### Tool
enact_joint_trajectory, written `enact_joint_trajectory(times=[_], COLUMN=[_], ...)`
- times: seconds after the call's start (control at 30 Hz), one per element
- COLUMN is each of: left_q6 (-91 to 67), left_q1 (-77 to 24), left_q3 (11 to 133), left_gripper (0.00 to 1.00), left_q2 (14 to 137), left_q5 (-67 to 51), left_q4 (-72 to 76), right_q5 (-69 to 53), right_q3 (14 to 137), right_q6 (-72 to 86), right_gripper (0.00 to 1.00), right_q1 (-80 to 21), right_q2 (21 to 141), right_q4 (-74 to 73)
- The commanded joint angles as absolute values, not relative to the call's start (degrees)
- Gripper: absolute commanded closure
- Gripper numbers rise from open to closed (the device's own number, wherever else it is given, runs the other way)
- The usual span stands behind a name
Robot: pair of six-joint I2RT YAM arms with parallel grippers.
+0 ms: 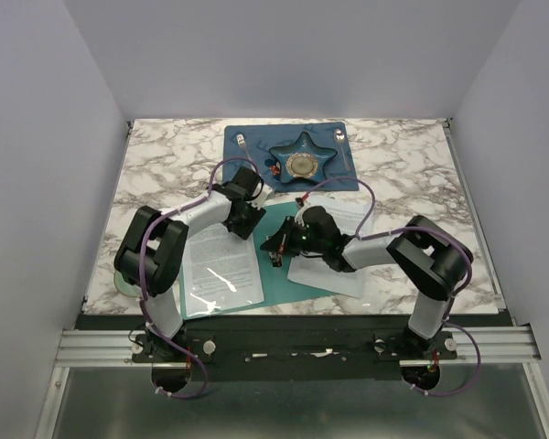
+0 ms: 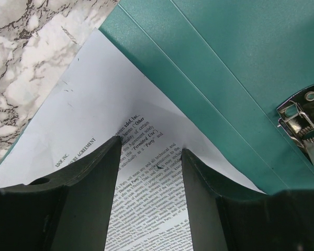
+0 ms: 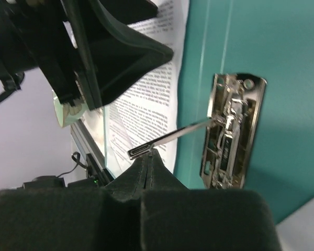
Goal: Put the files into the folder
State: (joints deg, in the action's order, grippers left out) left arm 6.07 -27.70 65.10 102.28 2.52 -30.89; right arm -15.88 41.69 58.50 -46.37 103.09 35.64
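The teal folder (image 1: 279, 279) lies open in the middle of the table. One stack of printed files (image 1: 221, 270) rests on its left half, and more files (image 1: 348, 218) lie to its right. My left gripper (image 1: 249, 218) is open, its fingers (image 2: 97, 178) straddling a printed sheet (image 2: 146, 198) at the folder's (image 2: 225, 63) edge, with nothing pinched. The silver clip (image 2: 302, 119) sits just right of it. My right gripper (image 3: 149, 155) is shut, its tip under the raised lever (image 3: 170, 137) of the clip (image 3: 230, 130), propping it up.
A dark blue placemat (image 1: 256, 142) with a star dish (image 1: 302, 163) and cutlery lies at the back of the marble table (image 1: 165, 165). A round pale-green object (image 1: 128, 283) sits behind the left arm's base. The metal rail (image 1: 293, 343) runs along the near edge.
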Motion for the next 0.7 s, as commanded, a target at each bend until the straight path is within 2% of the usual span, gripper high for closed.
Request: enact_joint_trajectory(times=[0.0,0.23,0.37,0.47,0.5,0.6,0.63,0.67], left_q6=[7.4,7.6,7.5,7.2,6.9,6.6,6.5,6.4], left_q1=[-27.6,-27.6,-27.6,-27.6,-27.6,-27.6,-27.7,-27.7], left_q3=[63.4,63.6,64.9,66.7,67.2,69.3,69.7,70.4], left_gripper=[0.40,0.39,0.39,0.37,0.37,0.35,0.34,0.34], left_q2=[100.0,95.3,92.9,91.1,90.7,89.7,89.6,89.7], left_q5=[2.5,1.8,2.5,3.3,3.3,2.0,1.4,0.4], left_q4=[-32.6,-34.4,-34.8,-35.4,-35.6,-36.5,-36.8,-37.2], right_q5=[-16.0,-17.9,-17.7,-14.3,-11.6,-6.9,-5.0,-2.7], right_q3=[45.5,50.4,51.5,51.7,51.8,51.9,52.2,52.6], right_q6=[57.5,53.6,50.6,48.2,46.4,43.6,43.2,43.0], right_gripper=[1.00,1.00,0.99,0.80,0.70,0.52,0.50,0.48], right_q1=[-44.7,-41.3,-41.0,-41.0,-40.9,-39.8,-39.4,-38.9], right_q2=[105.5,108.1,105.0,99.1,97.5,91.2,88.3,87.1], right_q4=[36.5,31.6,24.0,15.1,12.5,2.7,0.2,-8.6])
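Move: The right fingertips are at the free end of the clip's lever, which points left; the lever's middle lies about 2 cm right of them and 1 cm below, the metal clip's middle 3 cm right and level fore-and-aft. The left sheet's middle is some 11 cm left and 8 cm back, the right sheet's 17 cm right and about level. From the left hand, resting on its sheet, the lever is about 7 cm right and 4 cm back. Shut right fingertips sweep the lever about 5 cm forward, then open, withdrawing right-up; the left rises 7 cm. ##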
